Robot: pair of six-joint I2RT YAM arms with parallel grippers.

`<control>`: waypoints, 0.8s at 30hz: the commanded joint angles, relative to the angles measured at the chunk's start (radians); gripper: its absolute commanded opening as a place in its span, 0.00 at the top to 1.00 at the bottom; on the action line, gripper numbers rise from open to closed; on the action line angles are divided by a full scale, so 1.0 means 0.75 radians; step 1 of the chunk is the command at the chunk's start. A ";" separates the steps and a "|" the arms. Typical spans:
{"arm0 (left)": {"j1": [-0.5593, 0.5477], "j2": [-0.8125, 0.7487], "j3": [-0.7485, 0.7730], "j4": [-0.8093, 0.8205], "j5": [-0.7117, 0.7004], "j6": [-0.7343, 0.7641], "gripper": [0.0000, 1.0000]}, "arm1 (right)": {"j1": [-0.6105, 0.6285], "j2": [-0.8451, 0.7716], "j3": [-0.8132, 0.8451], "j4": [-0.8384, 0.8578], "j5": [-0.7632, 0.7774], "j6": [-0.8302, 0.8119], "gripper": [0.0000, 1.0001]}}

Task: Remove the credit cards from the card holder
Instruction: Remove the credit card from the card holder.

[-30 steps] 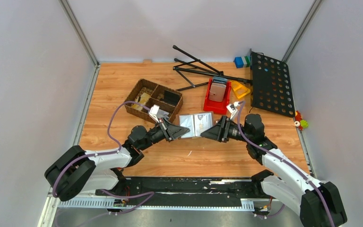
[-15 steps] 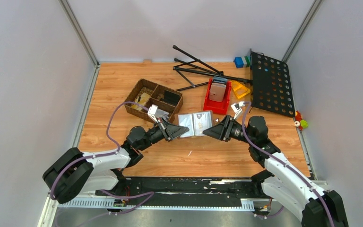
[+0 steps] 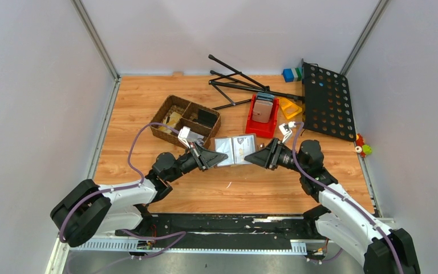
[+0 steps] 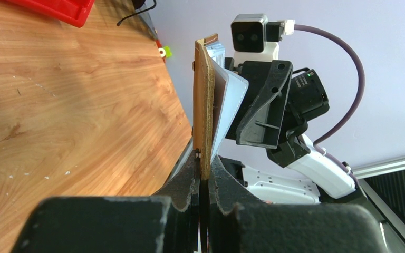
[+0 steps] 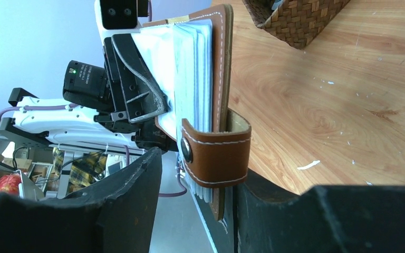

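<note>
The brown card holder (image 3: 235,150) hangs open above the table between both arms, its pale silvery inside facing up. The credit cards (image 3: 242,149) sit in its sleeves; the right wrist view gives only a stack of pale sleeve edges (image 5: 192,74). My left gripper (image 3: 211,157) is shut on the left cover's edge (image 4: 204,158). My right gripper (image 3: 258,156) is open around the right edge and the tab clasp (image 5: 216,153). The cover rests against one finger (image 5: 274,211), with a gap to the other finger (image 5: 132,200).
A wicker basket (image 3: 185,120) stands just behind the left gripper. A red bin (image 3: 262,123) holding a pinkish slab is behind the right gripper. Black stand legs (image 3: 239,83) and a perforated black panel (image 3: 326,101) lie at the back right, with small toys (image 3: 362,147) nearby.
The right gripper's jaws have narrowed around the holder's right edge. The holder and both grippers rose slightly. The left grip is unchanged.
</note>
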 commanded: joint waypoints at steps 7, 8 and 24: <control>0.007 0.012 0.068 0.079 0.064 0.010 1.00 | 0.007 0.047 0.028 0.149 -0.068 0.037 0.59; 0.007 0.016 0.069 0.080 0.064 0.008 1.00 | 0.006 0.051 0.030 0.152 -0.071 0.037 0.60; 0.020 -0.008 0.131 -0.214 0.088 0.108 0.95 | 0.007 0.073 0.067 0.039 -0.056 -0.023 1.00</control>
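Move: The open card holder hangs in the air between the hands. The left hand already grips its left part, and the holder's middle lies roughly 4 cm right and 3 cm ahead of that hand at about its height. From the right hand, which is open around its near right edge, the middle is some 4 cm left and 3 cm ahead, level. The red tray is about 25 cm ahead and 6 cm right of the right hand, 16 cm lower. The basket lies about 20 cm ahead and 15 cm left of the left hand, likewise lower. The card holder's right half is pinched beside the strap near its near edge: the right fingers, half open at first, edge barely half a centimetre left and then shut around it. Meanwhile the left hand keeps its grip and carries the holder about 1 cm right, towards the right fingers, turning slightly clockwise and dipping at the end. ##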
